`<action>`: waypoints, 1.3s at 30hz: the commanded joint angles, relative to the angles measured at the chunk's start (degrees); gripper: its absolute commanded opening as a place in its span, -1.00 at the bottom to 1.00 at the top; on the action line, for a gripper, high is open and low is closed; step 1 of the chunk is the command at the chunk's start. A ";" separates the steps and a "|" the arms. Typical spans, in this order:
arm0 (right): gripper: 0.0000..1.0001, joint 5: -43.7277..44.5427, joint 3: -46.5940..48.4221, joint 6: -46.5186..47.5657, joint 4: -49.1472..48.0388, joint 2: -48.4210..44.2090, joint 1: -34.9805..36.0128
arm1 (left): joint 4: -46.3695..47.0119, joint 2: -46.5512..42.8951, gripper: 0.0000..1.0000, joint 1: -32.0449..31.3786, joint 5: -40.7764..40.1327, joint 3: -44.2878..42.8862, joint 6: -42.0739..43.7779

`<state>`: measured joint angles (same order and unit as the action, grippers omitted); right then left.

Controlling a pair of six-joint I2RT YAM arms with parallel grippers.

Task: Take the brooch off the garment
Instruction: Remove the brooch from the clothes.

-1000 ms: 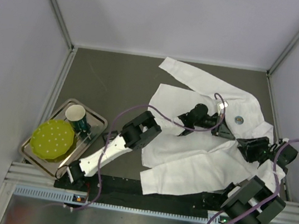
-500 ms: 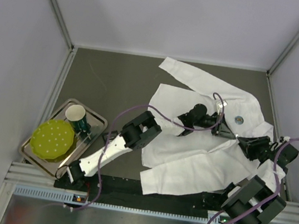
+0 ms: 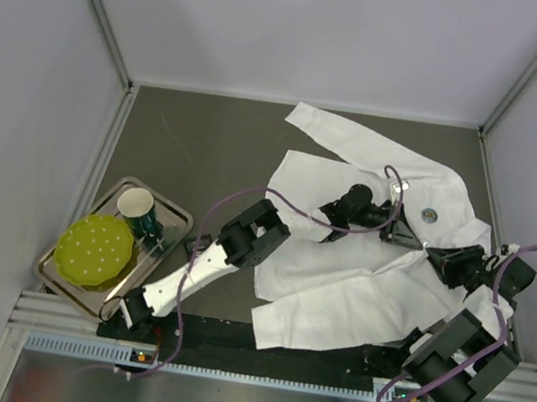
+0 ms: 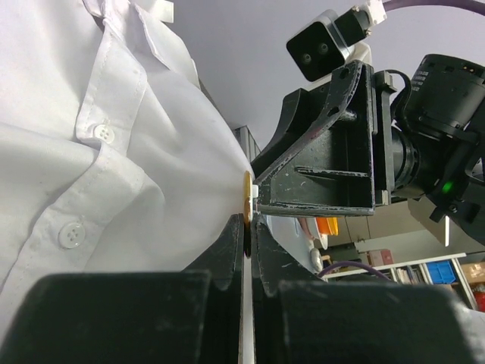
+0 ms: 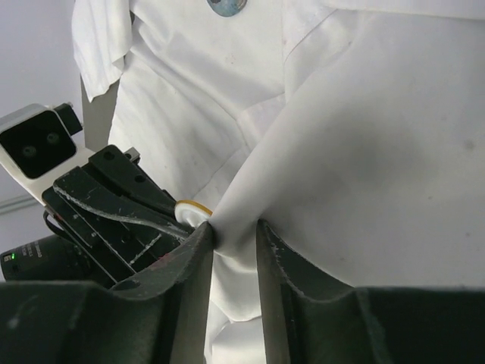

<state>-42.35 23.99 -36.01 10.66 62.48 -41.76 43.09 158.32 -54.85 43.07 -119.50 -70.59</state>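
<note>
The garment [image 3: 337, 282], a white long-sleeved shirt, lies spread on the right half of the table. The brooch [image 4: 247, 196] is a small round disc with a yellow rim, seen edge-on. My left gripper [image 4: 248, 220] is shut on it and lifts the cloth [image 4: 114, 189] into a peak. In the right wrist view the brooch [image 5: 191, 209] shows at the peak's tip, against the left fingers [image 5: 144, 208]. My right gripper [image 5: 235, 231] stands just to the right of it, jaws part-way in on either side of the raised fold [image 5: 364, 152], a gap still between them. From above, both grippers [image 3: 405, 234] [image 3: 430, 249] meet on the shirt's chest.
A round blue-green badge [image 3: 429, 215] [image 5: 227, 6] sits on the shirt's chest just beyond the grippers. At the near left a metal tray [image 3: 177, 216] holds a yellow-green dotted disc [image 3: 94, 249] and a white cup [image 3: 134, 204]. Grey walls enclose the table.
My right gripper's jaws have narrowed around the raised cloth, and the right arm has shifted slightly. The left arm and its hold on the brooch look unchanged.
</note>
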 commanded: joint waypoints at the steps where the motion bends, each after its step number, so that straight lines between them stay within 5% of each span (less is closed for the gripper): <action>1: -0.37 2.00 -0.52 1.30 -0.73 -0.34 0.19 | 6.74 -2.31 -1.00 -0.70 3.25 -2.58 -1.75; 13: -0.22 -0.10 -2.63 -4.42 -6.08 -2.28 -0.25 | 15.00 -0.56 -1.00 0.45 -2.03 0.59 -15.10; 39: -0.09 -0.19 -3.60 -7.59 -9.95 -0.52 -0.78 | 17.84 1.38 -1.00 0.97 -2.73 0.94 -18.47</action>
<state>-44.07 20.45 -43.55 2.11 61.63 -42.13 56.36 161.58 -54.06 39.77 -117.84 -90.59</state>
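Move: The brooch, a gold-rimmed disc seen edge-on, is already in the left fingertips, about 1 cm to the right of that hand's point. From the right hand it lies roughly 2 cm to the left, 1 cm ahead and level. The raised fold of the garment passes right between the parted right fingers. The blue round badge lies about 10 cm straight ahead of the right hand and 6 cm lower, on the flat cloth. The brooch stays pinched in the shut left fingers as that hand rolls about 15 degrees on its own length, top going forward, shifting 1 cm forward and slightly left, and rising 1.5 cm before sinking halfway back. Beside it the right fingers spread wider round the cloth fold, their hand easing up and forward 1 cm, then settling slightly. ##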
